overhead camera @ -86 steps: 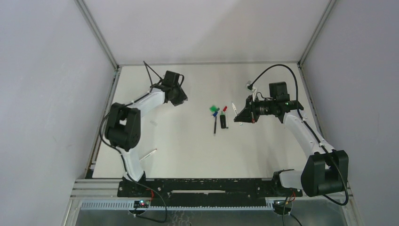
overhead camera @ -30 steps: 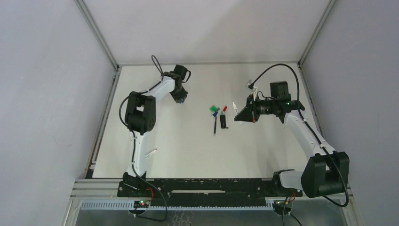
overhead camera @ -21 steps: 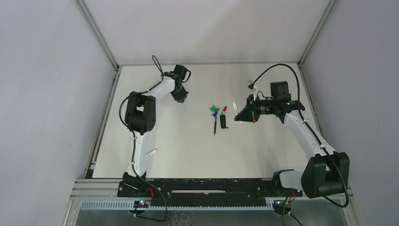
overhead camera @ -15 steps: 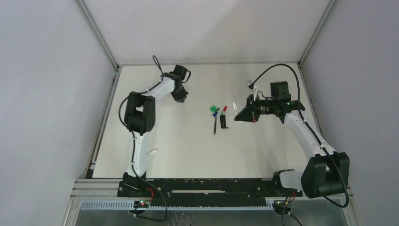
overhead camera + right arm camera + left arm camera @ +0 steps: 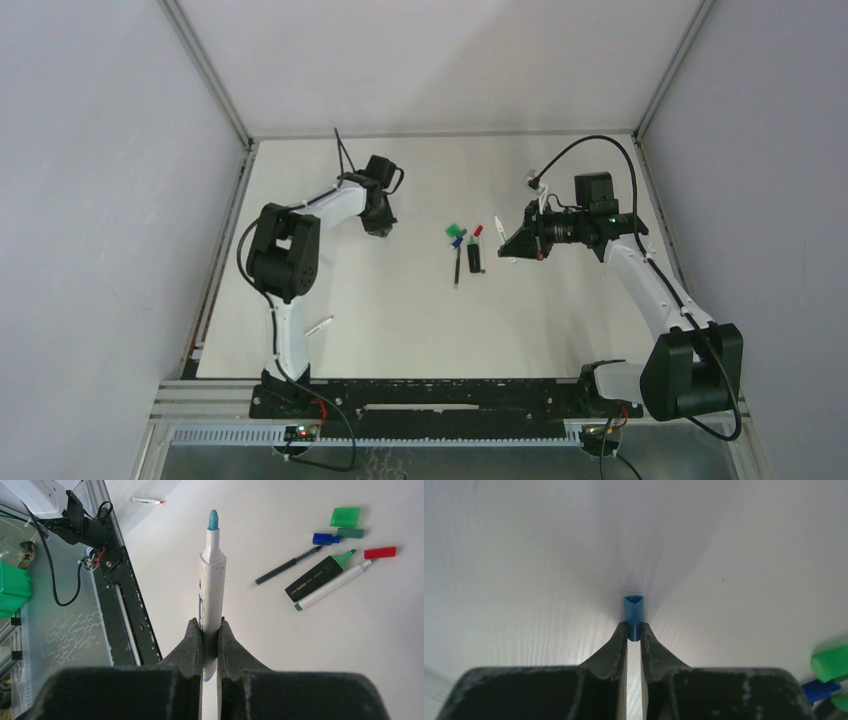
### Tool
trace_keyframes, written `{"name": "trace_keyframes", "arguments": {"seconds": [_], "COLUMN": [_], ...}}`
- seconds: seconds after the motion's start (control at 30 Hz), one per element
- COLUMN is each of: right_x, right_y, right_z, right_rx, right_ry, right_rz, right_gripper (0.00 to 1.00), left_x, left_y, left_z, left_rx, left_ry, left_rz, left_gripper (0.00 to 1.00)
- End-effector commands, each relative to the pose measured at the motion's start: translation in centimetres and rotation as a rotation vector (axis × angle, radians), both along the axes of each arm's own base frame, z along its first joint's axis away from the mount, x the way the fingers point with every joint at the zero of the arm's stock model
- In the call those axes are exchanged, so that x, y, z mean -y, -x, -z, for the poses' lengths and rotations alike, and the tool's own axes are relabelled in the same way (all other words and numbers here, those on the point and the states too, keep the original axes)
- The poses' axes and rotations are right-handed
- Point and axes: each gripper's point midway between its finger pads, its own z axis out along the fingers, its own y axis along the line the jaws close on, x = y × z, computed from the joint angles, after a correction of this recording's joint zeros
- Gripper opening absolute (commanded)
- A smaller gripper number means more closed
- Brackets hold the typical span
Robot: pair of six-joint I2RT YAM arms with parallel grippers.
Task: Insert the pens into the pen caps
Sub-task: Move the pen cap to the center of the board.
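Note:
In the left wrist view my left gripper is shut on a small blue pen cap, which sticks out past the fingertips just over the white table. Seen from above, that gripper is at the back left. My right gripper is shut on a white pen with its bare blue tip pointing away from the jaws. It hovers right of centre. Loose on the table lie a black highlighter, a thin dark pen, a white pen, and red, blue and green caps.
Another white pen lies alone near the front left. The black rail with the arm bases runs along the near edge. Grey walls and metal frame posts enclose the table on three sides.
My left gripper has closed on the blue cap, and its wrist has shifted slightly toward the near side. The right arm and its pen have stayed still.

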Motion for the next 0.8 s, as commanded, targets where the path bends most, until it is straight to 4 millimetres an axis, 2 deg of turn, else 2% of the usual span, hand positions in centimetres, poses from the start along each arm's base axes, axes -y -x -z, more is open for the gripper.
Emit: {"name": "trace_keyframes", "arguments": {"seconds": [0.0, 0.4, 0.77], "right_x": [-0.1, -0.2, -0.3], "right_y": [-0.3, -0.2, -0.2], "right_z": [-2.1, -1.9, -1.8], "right_rx": [0.083, 0.077, 0.074], "right_ry": [-0.014, -0.014, -0.013], "right_rz": [-0.015, -0.020, -0.025], "right_gripper": [0.04, 0.04, 0.04], "left_x": [0.9, 3.4, 5.9], "left_y": [2.2, 8.3, 14.3], "left_z": [-1.5, -0.9, 0.2], "left_rx": [0.023, 0.014, -0.004], "left_ry": [0.004, 0.018, -0.065], "left_rz": [0.155, 0.479, 0.772], "left_gripper": [0.06, 0.06, 0.13]}}
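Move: My left hand holds the small blue cap right at board level. The open middle of the board where I'm taking it lies roughly 12 cm back and 10 cm to the right. Neighbours, all lying on the board: the black pen, about 9 cm back and 19 cm right; the green cap, level with my hand and 18 cm right; the dark highlighter, 6 cm back and 23 cm right. From my right hand, that middle spot is some 20 cm left, 2 cm back and 18 cm below. Keeping the blue cap pinched, my left hand carries on low and level over the board, back towards me about 12 cm and curving about 5 cm to the right into the open middle, towards the black pen's near end. On the way the wrist turns clockwise by some 35 degrees. My right hand stays still, holding its white pen. ##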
